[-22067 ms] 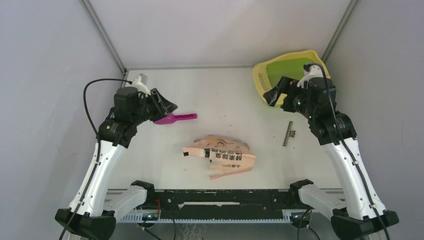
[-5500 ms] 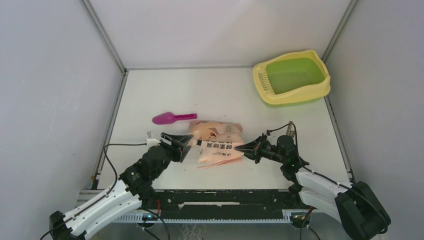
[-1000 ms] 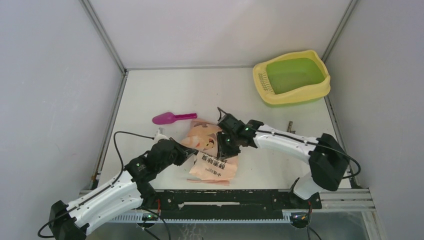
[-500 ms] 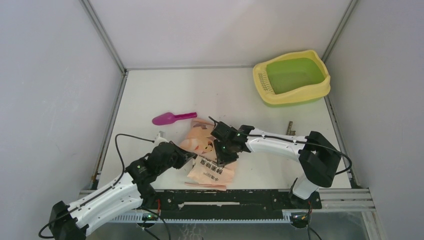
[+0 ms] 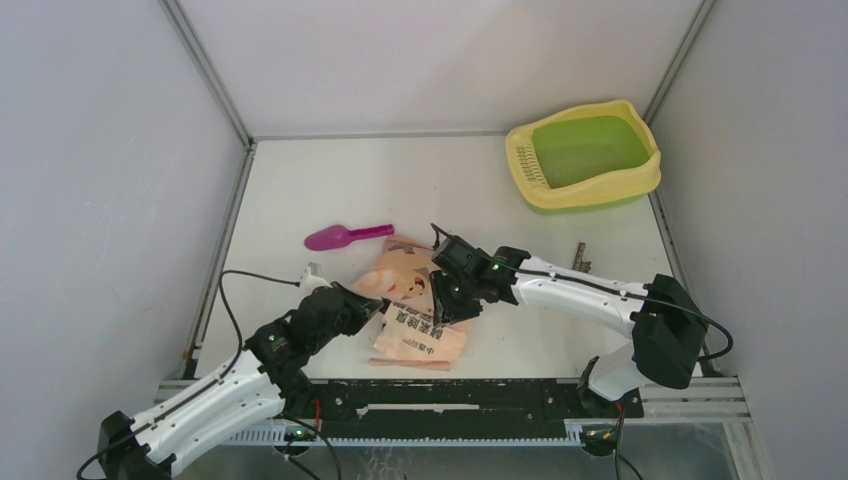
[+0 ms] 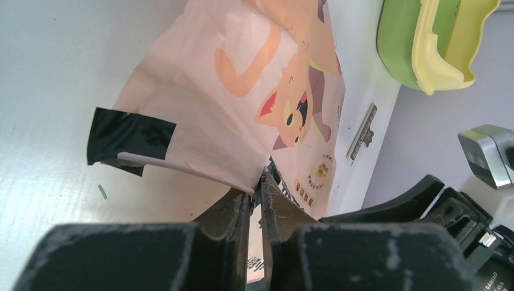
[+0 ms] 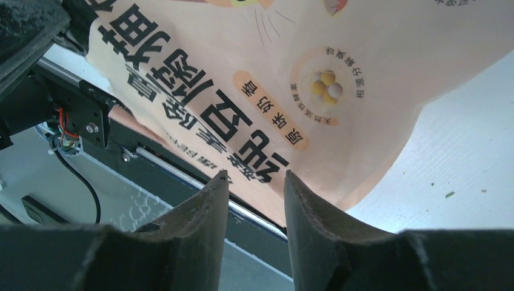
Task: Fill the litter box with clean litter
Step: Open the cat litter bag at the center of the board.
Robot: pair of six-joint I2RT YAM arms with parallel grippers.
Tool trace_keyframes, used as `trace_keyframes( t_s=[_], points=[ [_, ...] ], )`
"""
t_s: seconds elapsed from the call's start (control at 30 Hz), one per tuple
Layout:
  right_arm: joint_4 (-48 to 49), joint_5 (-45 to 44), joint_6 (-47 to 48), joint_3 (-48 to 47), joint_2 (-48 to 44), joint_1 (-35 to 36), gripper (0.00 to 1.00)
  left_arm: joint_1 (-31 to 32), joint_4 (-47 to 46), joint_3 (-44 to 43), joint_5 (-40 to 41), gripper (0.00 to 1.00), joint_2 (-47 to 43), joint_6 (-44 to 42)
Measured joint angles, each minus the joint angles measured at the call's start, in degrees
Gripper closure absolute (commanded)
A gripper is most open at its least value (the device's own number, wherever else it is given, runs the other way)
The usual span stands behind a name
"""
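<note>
The litter box [image 5: 585, 155], pale yellow with a green basin, stands at the table's far right corner; its end also shows in the left wrist view [image 6: 442, 54]. A peach-pink printed bag [image 5: 412, 318] lies near the front middle. My left gripper [image 5: 378, 308] is at the bag's left edge. Its jaws [image 6: 258, 183] stand a thin gap apart, with the bag's folded corner [image 6: 242, 121] touching the tips. My right gripper [image 5: 447, 308] hovers over the bag's right side. It is open [image 7: 255, 176], with nothing between its fingers, above the bag's printed face [image 7: 291, 91]. A tiny speck of litter [image 7: 449, 194] lies loose.
A magenta scoop [image 5: 345, 237] lies left of the bag's top. A small dark strip [image 5: 580, 257] lies behind the right arm. The table's front rail [image 5: 450, 395] runs just below the bag.
My left jaws have closed almost shut. The right jaws have narrowed a lot and the right gripper has shifted slightly right. The bag's lower end has settled.
</note>
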State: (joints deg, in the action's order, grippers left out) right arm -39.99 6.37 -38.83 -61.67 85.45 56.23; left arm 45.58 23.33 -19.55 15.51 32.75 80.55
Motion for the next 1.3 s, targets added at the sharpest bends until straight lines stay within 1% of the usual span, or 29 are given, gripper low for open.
trace_keyframes(
  t_s=[0.2,0.37,0.47,0.57,0.67,0.8,1.0,1.13,1.2,1.3],
  points=[
    [-1.0,0.1,0.0,0.0,-1.9,0.0,0.53,0.0,0.0,0.0,1.9,0.85,1.1,0.0],
    [-1.1,0.2,0.0,0.0,-3.7,0.0,0.53,0.0,0.5,-0.1,3.0,0.84,0.2,0.0],
    [-1.0,0.7,0.0,0.0,-4.0,0.0,0.53,0.0,0.8,-0.1,4.3,0.68,-1.9,0.0],
    [-0.9,1.4,-0.1,0.2,-4.2,0.0,0.53,0.0,0.5,0.0,5.5,0.62,-4.4,0.0],
    [-0.5,1.9,-0.1,0.9,-4.4,0.0,0.53,0.0,-0.8,0.0,6.7,0.59,-7.5,0.0],
    [-0.3,2.6,-0.3,1.7,-4.4,-0.2,0.53,-0.1,-2.0,0.1,7.5,0.59,-7.7,0.0],
    [0.1,3.3,-0.4,2.6,-5.3,-0.3,0.53,-0.8,-4.9,1.1,7.6,0.59,-3.1,0.0],
    [0.3,3.7,-0.5,3.2,-6.6,-0.3,0.53,-1.2,-5.7,1.1,7.6,0.59,-1.9,0.0],
    [0.3,3.9,-0.5,3.3,-7.2,-0.4,0.53,-1.7,-6.1,1.1,7.6,0.60,-1.7,0.0],
    [0.4,4.3,-0.5,3.6,-7.8,-0.4,0.53,-2.4,-6.7,1.1,7.6,0.64,-1.5,-0.1]
  ],
)
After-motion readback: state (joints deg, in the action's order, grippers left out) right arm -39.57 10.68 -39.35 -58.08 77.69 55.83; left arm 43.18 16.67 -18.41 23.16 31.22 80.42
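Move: The litter bag's loose, black-marked edge lies right at the left fingertips, and the bag's middle is about 6 cm to that hand's right and level with it, some 5 cm below. The pink scoop lies about 14 cm ahead of the left hand, 8 cm to its left and 9 cm lower. From the open right hand, the bag's middle lies 4 cm ahead, 5 cm left and 6 cm below, and the metal strip is about 13 cm ahead and 28 cm right. The left hand, after barely moving at the bag's edge, rises about 4 cm and sinks back by half while travelling some 3 cm forward and a little left, its fingers opening from nearly shut to about two fifths with the bag's edge still between them, the wrist tipping up and turning counter-clockwise by about 10 degrees each. The right hand, fingers staying half open over the bag's near right part, eases up about 2 cm and back nearly as far, without gripping the bag. ##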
